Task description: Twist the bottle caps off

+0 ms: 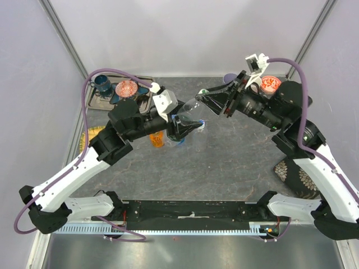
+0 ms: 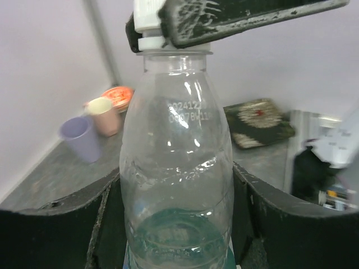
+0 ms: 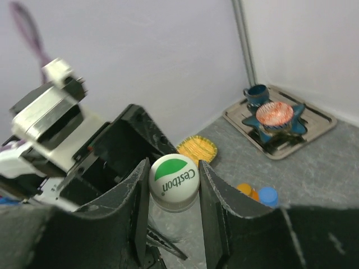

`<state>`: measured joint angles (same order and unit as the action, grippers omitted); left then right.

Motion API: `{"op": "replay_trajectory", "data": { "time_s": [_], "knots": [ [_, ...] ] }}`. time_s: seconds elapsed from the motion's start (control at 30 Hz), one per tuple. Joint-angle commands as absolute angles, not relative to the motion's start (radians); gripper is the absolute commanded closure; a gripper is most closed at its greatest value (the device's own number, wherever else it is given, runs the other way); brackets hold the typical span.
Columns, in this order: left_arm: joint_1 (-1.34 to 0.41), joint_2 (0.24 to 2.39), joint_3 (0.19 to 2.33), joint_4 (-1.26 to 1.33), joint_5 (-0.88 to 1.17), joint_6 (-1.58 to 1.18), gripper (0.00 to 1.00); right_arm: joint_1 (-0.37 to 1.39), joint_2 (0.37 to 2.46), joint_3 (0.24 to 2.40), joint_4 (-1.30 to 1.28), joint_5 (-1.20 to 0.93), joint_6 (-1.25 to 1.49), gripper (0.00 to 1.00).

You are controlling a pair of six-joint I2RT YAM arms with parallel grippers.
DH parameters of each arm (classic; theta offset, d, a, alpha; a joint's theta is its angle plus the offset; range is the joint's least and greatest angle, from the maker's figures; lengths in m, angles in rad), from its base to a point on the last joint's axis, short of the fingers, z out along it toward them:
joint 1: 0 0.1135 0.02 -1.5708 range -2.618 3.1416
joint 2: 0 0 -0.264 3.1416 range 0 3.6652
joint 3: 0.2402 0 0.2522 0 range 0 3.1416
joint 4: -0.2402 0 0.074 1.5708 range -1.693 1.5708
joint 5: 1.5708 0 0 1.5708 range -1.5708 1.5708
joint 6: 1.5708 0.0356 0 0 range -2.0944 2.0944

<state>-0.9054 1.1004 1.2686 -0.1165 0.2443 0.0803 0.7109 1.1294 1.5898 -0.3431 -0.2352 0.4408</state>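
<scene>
A clear bottle (image 2: 176, 168) is tilted above the middle of the table (image 1: 224, 162). My left gripper (image 2: 176, 188) is shut on its lower body, one finger on each side. Its white cap (image 3: 174, 176), printed with a green leaf, sits between the fingers (image 3: 137, 196) of my right gripper (image 3: 173, 180), which is shut on it from the far right. From above, the bottle (image 1: 190, 107) spans from the left gripper (image 1: 188, 126) to the right gripper (image 1: 203, 95). An orange bottle (image 1: 157, 139) and a blue-tinted bottle (image 1: 175, 140) stand under the left arm, partly hidden.
A tray (image 1: 140, 81) at the back left carries a teal cup (image 1: 102, 83) and a red bowl (image 1: 127, 88). Lilac (image 2: 81, 137) and beige (image 2: 104, 115) cups stand at the back right beside another red bowl (image 1: 270, 84). A yellow mat (image 1: 92, 134) lies left, a dark patterned mat (image 1: 294, 174) right.
</scene>
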Motion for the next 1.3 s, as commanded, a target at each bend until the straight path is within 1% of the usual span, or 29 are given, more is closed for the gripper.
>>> {"op": "replay_trajectory", "data": {
  "time_s": [0.0,0.07,0.2,0.3,0.4,0.53,0.6,0.7,0.83,1.07,1.2,1.27],
  "knots": [
    [-0.844,1.115,1.321,-0.081,0.81,-0.081,0.83,0.709,1.091,1.554,-0.219,-0.385,0.336,1.0],
    [-0.798,1.123,1.321,-0.039,0.906,-0.168,0.83,0.71,1.083,1.53,-0.21,-0.466,0.318,1.0],
    [-0.741,1.146,1.307,0.145,1.089,-0.322,0.83,0.71,1.063,1.497,-0.166,-0.601,0.316,1.0],
    [-0.712,1.166,1.287,0.256,1.178,-0.452,0.83,0.71,1.046,1.473,-0.141,-0.661,0.318,1.0],
    [-0.69,1.196,1.269,0.427,1.262,-0.602,0.83,0.71,1.042,1.463,-0.124,-0.732,0.318,1.0],
    [-0.675,1.236,1.249,0.676,1.339,-0.823,0.83,0.71,1.04,1.444,-0.074,-0.842,0.342,1.0],
    [-0.675,1.259,1.243,0.731,1.368,-0.879,0.82,0.709,1.04,1.431,-0.049,-0.891,0.351,1.0],
    [-0.666,1.275,1.241,0.752,1.379,-0.914,0.8,0.71,1.039,1.422,-0.038,-0.902,0.356,1.0],
    [-0.638,1.276,1.224,0.752,1.373,-0.913,0.81,0.71,1.039,1.431,-0.015,-0.971,0.379,1.0],
    [-0.607,1.281,1.204,0.772,1.365,-0.93,0.82,0.71,1.011,1.443,-0.008,-1.012,0.384,1.0],
    [-0.601,1.279,1.2,0.77,1.358,-0.93,0.82,0.71,0.988,1.427,-0.009,-0.951,0.374,1.0],
    [-0.6,1.279,1.198,0.765,1.356,-0.928,0.82,0.71,0.98,1.434,-0.008,-0.957,0.379,1.0]
  ]
}}
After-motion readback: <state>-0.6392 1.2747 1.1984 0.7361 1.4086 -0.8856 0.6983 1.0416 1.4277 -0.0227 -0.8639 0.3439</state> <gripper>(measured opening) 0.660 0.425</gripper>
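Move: Between the right fingers, practically at the right hand point, sits the green-and-white cap; from the left hand, which holds the bottle body, it is about 9 cm up, 5 cm to the right and 2 cm ahead. From the left hand, the clear bottle stands some 32 cm below, 13 cm ahead and 3 cm right; at like depth, the blue bottle is 16 cm ahead and 6 cm left, the orange one 14 cm ahead and 14 cm left. Twisting against each other about the bottle's slanting length, both hands draw back some 10 cm towards the bases while keeping their grips. The left turns the bottle body roughly 55 degrees clockwise; the right turns the pinched cap about 35 degrees counter-clockwise, its fingers tipping up, then both ease to a stop. ##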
